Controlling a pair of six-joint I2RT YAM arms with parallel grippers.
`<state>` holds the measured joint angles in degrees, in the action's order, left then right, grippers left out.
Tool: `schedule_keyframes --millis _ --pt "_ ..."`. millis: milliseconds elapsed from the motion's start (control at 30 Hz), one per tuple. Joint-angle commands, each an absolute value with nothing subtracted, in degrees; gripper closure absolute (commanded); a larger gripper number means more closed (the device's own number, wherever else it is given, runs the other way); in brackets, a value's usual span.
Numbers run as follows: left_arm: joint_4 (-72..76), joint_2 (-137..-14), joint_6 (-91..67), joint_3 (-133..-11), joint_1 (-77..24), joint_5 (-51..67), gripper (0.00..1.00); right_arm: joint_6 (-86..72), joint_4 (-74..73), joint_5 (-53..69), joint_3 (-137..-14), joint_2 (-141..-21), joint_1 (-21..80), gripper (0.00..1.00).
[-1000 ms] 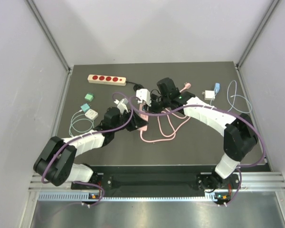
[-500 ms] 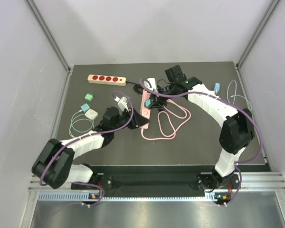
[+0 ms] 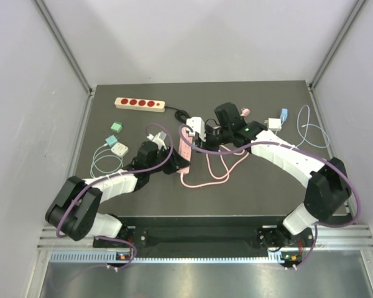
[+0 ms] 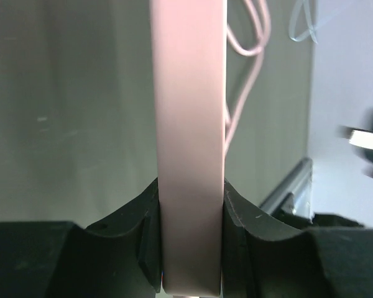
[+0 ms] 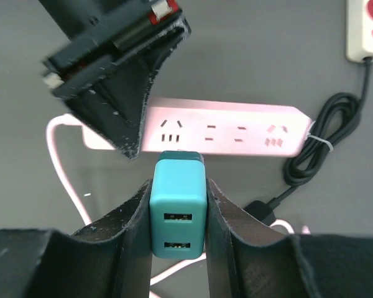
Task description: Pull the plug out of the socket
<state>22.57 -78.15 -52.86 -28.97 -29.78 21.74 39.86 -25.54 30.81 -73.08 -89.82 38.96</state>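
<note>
The teal plug (image 5: 178,214), a small block with two USB ports, sits between the fingers of my right gripper (image 5: 178,186), which is shut on it. It hangs free just in front of the pink socket strip (image 5: 236,129), its prongs out of every outlet. My left gripper (image 4: 191,248) is shut on one end of that pink strip (image 4: 189,124). From above, the strip (image 3: 185,148) lies mid-table, with the left gripper (image 3: 174,164) at its near end and the right gripper (image 3: 199,132) at its far end. The plug is hidden in the top view.
A beige power strip (image 3: 139,103) with red sockets lies at the back left, its black cable (image 5: 323,149) coiled near the pink strip. Small chargers lie on the left (image 3: 117,126) and right (image 3: 276,121). The pink cord (image 3: 214,167) loops on the table by the strip.
The right gripper swung toward the far side with the plug, then came back nearer. The pink strip swung with it and has now settled back in the left gripper's hold.
</note>
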Motion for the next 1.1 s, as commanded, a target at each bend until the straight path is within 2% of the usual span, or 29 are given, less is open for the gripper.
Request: schedule_keyframes --millis 0,200,467,700,833,1067 --pt "22.2 -78.5 -53.2 -30.1 -28.9 18.2 1.0 38.0 -23.6 28.4 -73.9 -85.6 39.6 1.0" --pt "24.1 -77.6 -51.9 -28.5 -28.9 21.0 1.0 34.6 -24.7 32.5 -75.5 -86.7 32.9 1.0" --pt "29.4 -79.4 -52.6 -26.0 -28.9 25.5 1.0 23.7 -25.5 34.3 -75.3 -91.3 17.7 1.0" --pt "32.9 -83.1 -53.9 -26.8 -28.9 27.9 1.0 15.6 -25.1 28.7 -72.2 -94.8 6.6 1.0" --pt "32.8 -84.1 -53.6 -28.0 -28.9 28.6 1.0 12.0 -25.7 20.8 -74.1 -99.1 2.6 1.0" --pt "32.9 -85.0 -53.6 -28.7 -28.9 28.7 1.0 15.6 -28.2 16.5 -78.0 -106.5 -2.0 0.98"
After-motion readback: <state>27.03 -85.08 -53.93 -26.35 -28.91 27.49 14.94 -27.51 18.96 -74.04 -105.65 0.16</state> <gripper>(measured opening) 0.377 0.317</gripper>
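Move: The teal plug is already free in the right fingers. The bare table patch it is headed for lies about 29 cm right, 14 ahead and 16 below. The white plug beside that patch is about 33 cm right and 20 ahead of this hand, the blue plug 37 right and 24 ahead, both on the table. The left hand still grips the near end of the pink strip, whose middle is some 6 cm ahead and 1 right of it, about level. The teal plug rides in the closed right fingers away from the pink strip: up a couple of centimetres, then some 27 cm right and 13 forward over the pink cable, sinking ever faster to 12 cm lower, towards the white plug, while the hand swings about 60 degrees clockwise. The left hand keeps its grip and lowers the strip about 4 cm, easing slightly back. ##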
